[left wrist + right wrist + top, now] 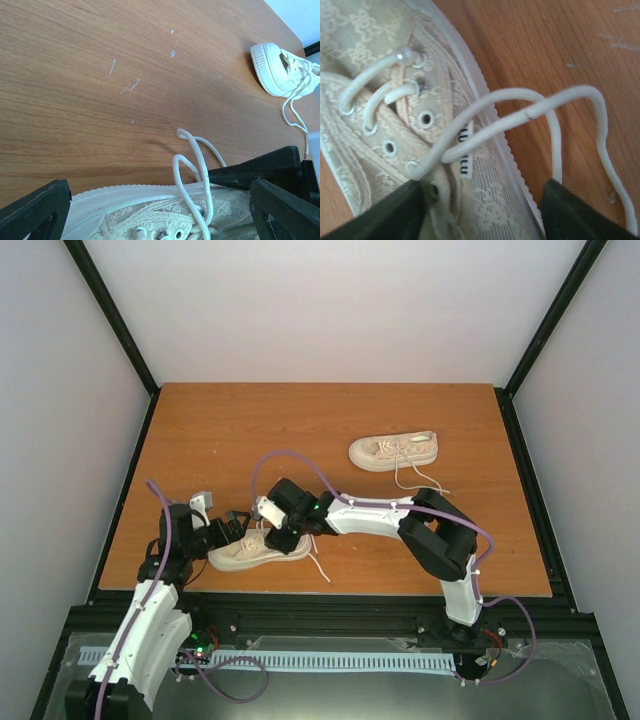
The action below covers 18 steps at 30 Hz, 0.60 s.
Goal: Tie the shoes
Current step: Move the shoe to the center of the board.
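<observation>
Two cream lace-patterned shoes lie on the wooden table. The near shoe [258, 551] lies by the front edge, its laces untied. My left gripper [236, 529] hangs over its left end, open, and the near shoe [150, 215] is below the empty gap between the jaws. Two white lace loops [194, 162] stand up from the eyelets. My right gripper [278, 532] is low over the middle of the near shoe [490, 200], its jaws apart astride the shoe's side. A lace loop [540, 107] arches above them, not pinched. The far shoe [393, 450] lies untied at the back right.
The far shoe's loose laces [416, 480] trail toward the front. One end of the near shoe's lace [321, 569] lies on the table [200, 430] by the front edge. Black frame posts and pale walls enclose the table on three sides.
</observation>
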Each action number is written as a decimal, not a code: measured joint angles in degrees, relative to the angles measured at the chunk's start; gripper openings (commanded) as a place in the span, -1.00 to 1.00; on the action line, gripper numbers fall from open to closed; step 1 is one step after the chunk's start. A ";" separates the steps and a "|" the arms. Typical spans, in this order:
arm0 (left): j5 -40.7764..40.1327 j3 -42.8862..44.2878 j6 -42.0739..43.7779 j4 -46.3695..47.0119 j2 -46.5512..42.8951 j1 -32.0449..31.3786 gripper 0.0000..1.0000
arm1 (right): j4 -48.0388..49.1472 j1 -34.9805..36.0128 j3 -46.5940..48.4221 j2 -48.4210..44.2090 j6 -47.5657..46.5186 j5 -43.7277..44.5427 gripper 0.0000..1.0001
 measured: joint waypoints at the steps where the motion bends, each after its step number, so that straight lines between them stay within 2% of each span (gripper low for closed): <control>1: 0.00 0.00 0.00 0.00 0.00 0.00 0.99 | 0.20 0.17 0.00 -0.09 0.50 0.83 -0.14; 8: 0.00 -0.24 0.02 -0.02 -0.61 0.00 0.99 | 1.18 0.28 -0.13 -0.98 4.66 3.80 -0.90; 13: 0.11 -0.26 0.02 -0.02 -0.63 0.00 0.99 | 1.20 0.20 -2.12 -2.86 9.22 7.82 -0.95; 18: 0.55 -0.26 0.02 0.04 -0.63 -0.02 0.99 | 1.14 -0.79 -8.07 -7.72 14.99 10.12 -0.94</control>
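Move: The near shoe lies under my right hand, its middle about 5 cm to the left, 2 cm back and 2 cm below; the open fingers are already down over its far side. Its loose lace trails about 8 cm to the right and 3 cm back. The other shoe stands some 27 cm to the right and 24 cm ahead. From my left hand the near shoe's middle is about 4 cm to the right, 4 cm back and 7 cm down. I finish shutting my right fingers on the near shoe's far side, pinching the thin edge of the upper by the eyelets. While they close I ease forward about 2 cm and up 1 cm, then carry the shoe roughly 4 cm to the right, away from my left hand, turning my hand some 20 degrees clockwise as it goes. ##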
